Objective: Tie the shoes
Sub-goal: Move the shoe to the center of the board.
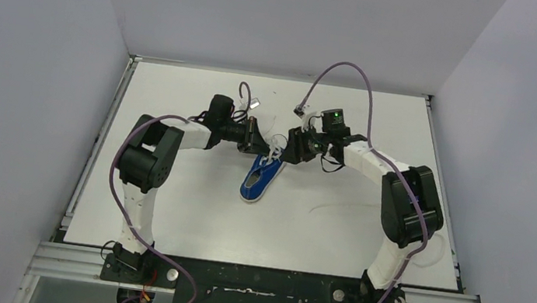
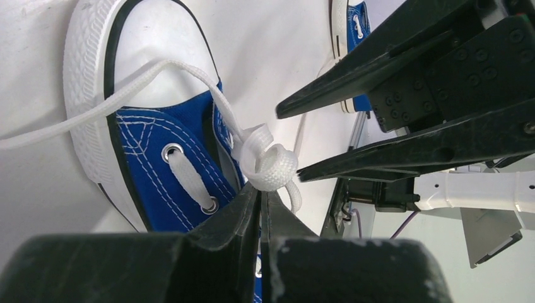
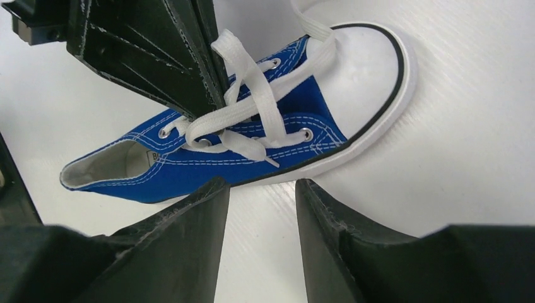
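One blue canvas shoe (image 1: 258, 180) with a white toe cap lies mid-table between the two arms. Its white lace (image 2: 272, 165) is bunched into a small knot over the eyelets. My left gripper (image 2: 264, 192) is shut, its tips pinching the lace just under that knot. In the right wrist view the shoe (image 3: 208, 158) sits upright, and the left gripper (image 3: 219, 112) meets the crossed lace (image 3: 246, 110) there. My right gripper (image 3: 262, 189) is open just short of the sole, with only bare table between its fingers. Its fingers (image 2: 353, 82) hover beside the knot.
A second blue shoe (image 2: 357, 22) peeks out behind the right gripper in the left wrist view. The white table (image 1: 186, 219) is ringed by grey walls, with a metal rail at the near edge. Purple cables (image 1: 354, 73) loop above both arms.
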You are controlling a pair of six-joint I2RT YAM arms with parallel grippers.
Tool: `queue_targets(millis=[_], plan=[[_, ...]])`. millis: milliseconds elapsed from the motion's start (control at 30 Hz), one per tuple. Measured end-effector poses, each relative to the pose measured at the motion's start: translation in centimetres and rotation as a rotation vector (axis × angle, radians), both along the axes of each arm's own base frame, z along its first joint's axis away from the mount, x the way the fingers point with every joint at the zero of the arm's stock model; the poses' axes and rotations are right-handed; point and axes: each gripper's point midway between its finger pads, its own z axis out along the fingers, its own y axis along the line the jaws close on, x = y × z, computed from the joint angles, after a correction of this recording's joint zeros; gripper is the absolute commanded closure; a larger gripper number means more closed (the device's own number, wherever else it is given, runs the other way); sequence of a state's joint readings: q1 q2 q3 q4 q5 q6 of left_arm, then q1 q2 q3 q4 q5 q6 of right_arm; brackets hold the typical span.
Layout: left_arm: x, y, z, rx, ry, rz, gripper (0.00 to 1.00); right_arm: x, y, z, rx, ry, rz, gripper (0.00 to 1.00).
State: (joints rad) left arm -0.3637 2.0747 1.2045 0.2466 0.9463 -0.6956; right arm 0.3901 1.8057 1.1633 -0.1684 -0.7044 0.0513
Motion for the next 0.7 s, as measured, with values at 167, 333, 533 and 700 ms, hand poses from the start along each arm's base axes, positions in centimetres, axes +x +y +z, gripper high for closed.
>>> queue_targets(millis=[167, 333, 533, 700], plan=[[0.0, 0.0, 0.1, -0.003, 0.006, 0.001, 1.00, 0.0, 1.2, -1.1, -0.015, -0.029, 0.093, 0.56], [0.0, -0.1, 0.3, -0.016, 0.015, 0.005, 1.00, -0.4, 2.1, -2.1, -0.027, -0.036, 0.130, 0.61], [0.1, -0.2, 0.5, -0.025, 0.014, 0.009, 0.97, 0.2, 2.7, -2.8, -0.053, -0.074, 0.113, 1.00], [-0.2, 0.3, -0.2, 0.002, 0.020, 0.022, 0.39, 0.5, 2.3, -3.2, -0.079, -0.051, 0.058, 1.00]])
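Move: Just left of and below the right hand's open fingers, about 3 cm each way and level fore and aft, is the loose lace end on top of the shoe. The lace loop in the left hand's shut fingers is some 4 cm to the right hand's left and 1 cm lower. The shoe's middle lies about 4 cm back, 5 left and 7 below, its toe cap 6 ahead, 4 left and 7 below. From the left hand, the lace end is 1 cm back, 1 right and 2 below. Sinking about 3 cm and going some 2.5 cm to the left, the right hand brings its part-open fingers in beside the left fingertips, behind the held loop, and shuts them to pinch the lace end. The left hand keeps its hold almost in place until the right has closed, then opens its fingers about a third of the way to free the lace loop. ##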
